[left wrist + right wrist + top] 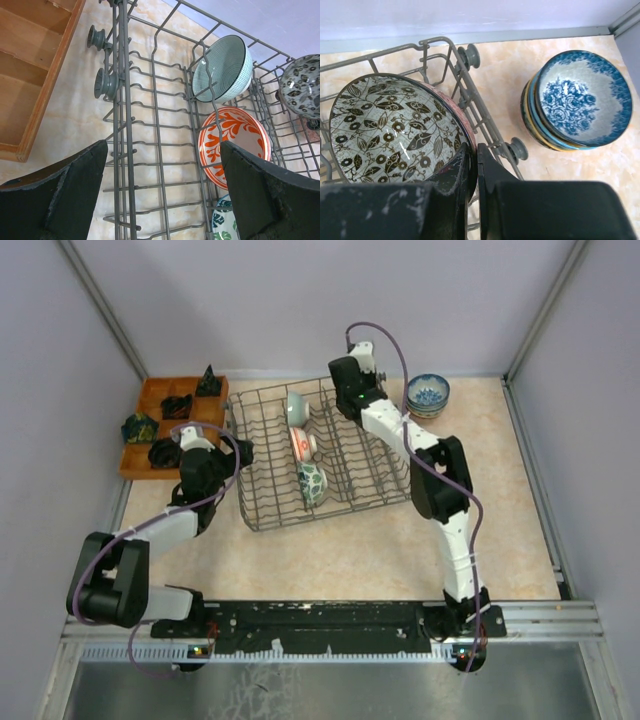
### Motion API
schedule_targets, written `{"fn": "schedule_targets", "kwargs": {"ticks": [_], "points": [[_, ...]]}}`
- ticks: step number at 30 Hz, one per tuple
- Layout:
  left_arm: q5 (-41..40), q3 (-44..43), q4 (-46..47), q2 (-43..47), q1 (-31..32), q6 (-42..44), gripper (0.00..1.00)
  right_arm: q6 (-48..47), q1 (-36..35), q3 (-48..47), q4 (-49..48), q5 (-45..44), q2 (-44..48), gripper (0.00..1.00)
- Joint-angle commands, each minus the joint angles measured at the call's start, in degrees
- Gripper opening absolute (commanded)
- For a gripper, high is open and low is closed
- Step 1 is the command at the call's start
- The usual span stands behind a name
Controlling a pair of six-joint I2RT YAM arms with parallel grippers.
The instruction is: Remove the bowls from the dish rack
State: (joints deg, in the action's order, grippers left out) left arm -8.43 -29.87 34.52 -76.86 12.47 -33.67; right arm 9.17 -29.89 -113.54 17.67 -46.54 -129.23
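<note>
The dark wire dish rack (345,502) lies mid-table. Three bowls stand on edge in its left row: a pale green one (222,67), a red-and-white one (235,145) and a green leaf-patterned one (222,227). Over the rack's far right corner, my right gripper (472,155) is shut on the rim of a brown leaf-patterned bowl (395,125), which is tilted just inside the rack wall (470,95). My left gripper (165,185) is open above the rack's left side, with only wire and table between its fingers (65,195). Stacked bowls (580,100), blue-and-white on top, sit right of the rack.
An orange compartmented tray (140,454) with dark objects sits at the far left, close to the left gripper (235,450). The stack of bowls (428,395) stands near the back right corner. Grey walls enclose the table on three sides.
</note>
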Motion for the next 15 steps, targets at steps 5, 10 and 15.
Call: {"fn": "schedule_targets", "kwargs": {"ticks": [5,10,15], "points": [[-1.4,-0.1,-0.2,2.0,-0.5,0.7,0.99,0.2,0.1,6.6,-9.1,-0.9,14.6,0.00],[-1.4,0.0,-1.1,3.1,-0.6,1.0,0.99,3.2,3.5,15.3,-11.1,3.7,22.9,0.00],[-0.4,0.3,-1.4,4.2,-0.7,0.7,0.99,10.1,12.1,25.4,-12.3,14.3,33.2,0.00]]}}
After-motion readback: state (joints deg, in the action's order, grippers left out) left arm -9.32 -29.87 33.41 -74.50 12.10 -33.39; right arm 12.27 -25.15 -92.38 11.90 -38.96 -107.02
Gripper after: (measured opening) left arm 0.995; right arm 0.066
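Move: The right hand already holds the pink bowl by its rim, clear of the rack slots; the stack of unloaded bowls that it is meant for stands about 13 cm to its right, 2 cm farther out, its middle some 12 cm lower. Between them, the rack's right rail passes roughly 3 cm to the hand's right, 1 cm back and 9 cm below. The pale green bowl sits about 21 cm left and 3 cm back, 9 cm down. From the left hand, the stack is some 47 cm right, 19 cm ahead and 10 cm below. Keeping its rim pinch on the pink bowl, the right hand goes on lifting, about 6 cm more, at first almost straight up from the rack. It then also swings some 5 cm to the right and as much back, speeding up sideways across the rack's right rail to the stack's side, while the wrist rolls about 10 degrees, left side rising, and the fingers tip up slightly. ##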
